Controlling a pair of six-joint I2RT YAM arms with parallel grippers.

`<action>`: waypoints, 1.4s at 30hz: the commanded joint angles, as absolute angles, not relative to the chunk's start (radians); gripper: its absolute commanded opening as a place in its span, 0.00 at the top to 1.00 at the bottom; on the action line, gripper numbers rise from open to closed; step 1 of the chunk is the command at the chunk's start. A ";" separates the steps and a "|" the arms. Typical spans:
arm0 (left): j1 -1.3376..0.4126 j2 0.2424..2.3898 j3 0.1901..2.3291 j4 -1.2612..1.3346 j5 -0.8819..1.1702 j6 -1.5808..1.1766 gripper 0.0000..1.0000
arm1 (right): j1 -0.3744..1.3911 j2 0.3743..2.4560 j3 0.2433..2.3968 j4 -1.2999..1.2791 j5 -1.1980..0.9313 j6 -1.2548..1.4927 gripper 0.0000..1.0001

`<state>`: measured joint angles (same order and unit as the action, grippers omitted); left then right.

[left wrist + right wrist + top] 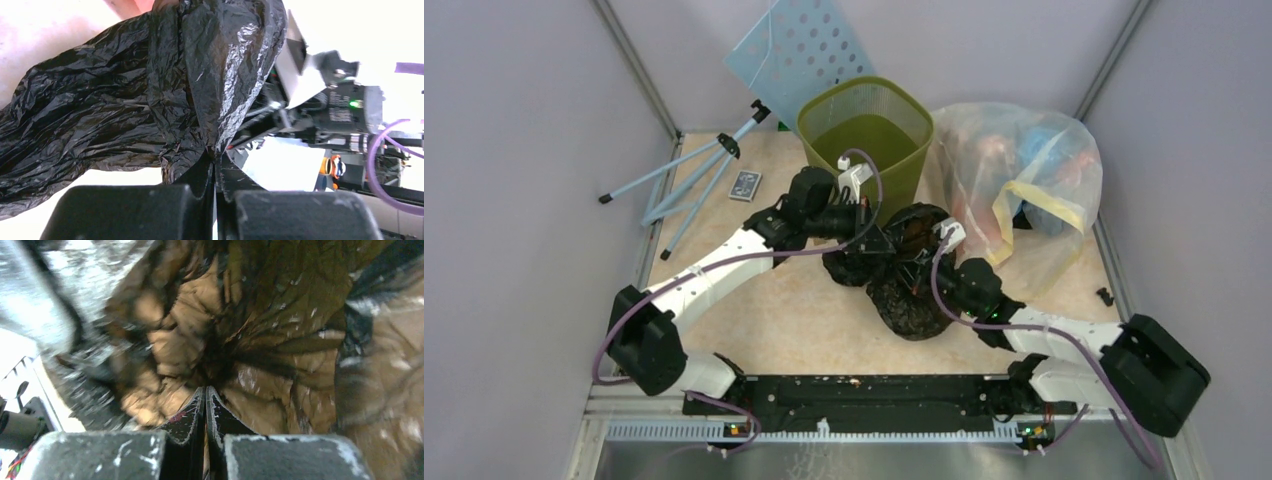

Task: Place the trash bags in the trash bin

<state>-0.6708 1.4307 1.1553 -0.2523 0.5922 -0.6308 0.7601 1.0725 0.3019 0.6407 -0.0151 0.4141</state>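
The black trash bag (904, 290) hangs crumpled between my two grippers, just in front of the olive-green trash bin (864, 135), its lower part on the table. My left gripper (876, 240) is shut on the bag's left edge; the left wrist view shows glossy black film (150, 90) pinched between the closed fingertips (216, 162). My right gripper (926, 240) is shut on the bag's right part; in the right wrist view the thin film (260, 335) looks brown with light through it, and the fingertips (205, 392) are pressed together on it.
A clear bag of colourful rubbish (1024, 180) with yellow ties lies right of the bin. A pale blue perforated board (799, 50) leans behind it. A folded blue tripod (689, 175) and a small dark card (745, 185) lie at the left. Walls enclose the table.
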 commanded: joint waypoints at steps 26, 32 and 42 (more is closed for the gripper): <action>-0.655 1.164 1.485 -0.365 0.823 -0.644 1.00 | 0.862 1.280 0.302 0.837 0.374 0.473 1.00; -0.655 1.182 1.441 -0.426 0.733 -0.517 1.00 | 0.863 1.163 0.321 0.723 0.299 0.405 1.00; -0.655 1.227 1.650 -0.713 0.449 -0.324 1.00 | 0.796 1.057 0.529 0.353 0.635 0.439 1.00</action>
<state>-0.6594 1.2274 1.5017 -0.5877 0.6373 -0.4419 0.8391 1.1183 0.4015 0.4904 0.5106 0.4385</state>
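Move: The left hand pinches the black bag's rim, with the trash bin's middle about 18 cm ahead, 4 cm to its left and 9 cm lower. The right hand's shut fingers are in the bag's mouth; the bag's middle is about 7 cm below them, some 1 cm back and 1 cm left. From the right hand, the bin is about 17 cm ahead and 8 cm left, the clear rubbish bag 17 cm ahead and 22 cm right. The left hand keeps its pinch on the black bag's rim and flicks it up nearly 25 cm while drawing back and a little left, fingertips tilting up, then sinks about 9 cm and comes forward again beside the bin. Meanwhile the right hand, fingers shut inside the bag, pushes left about 4 cm and down, then sweeps back right and forward, climbing again and turning some 25 degrees clockwise, working away from the left hand against the film. ##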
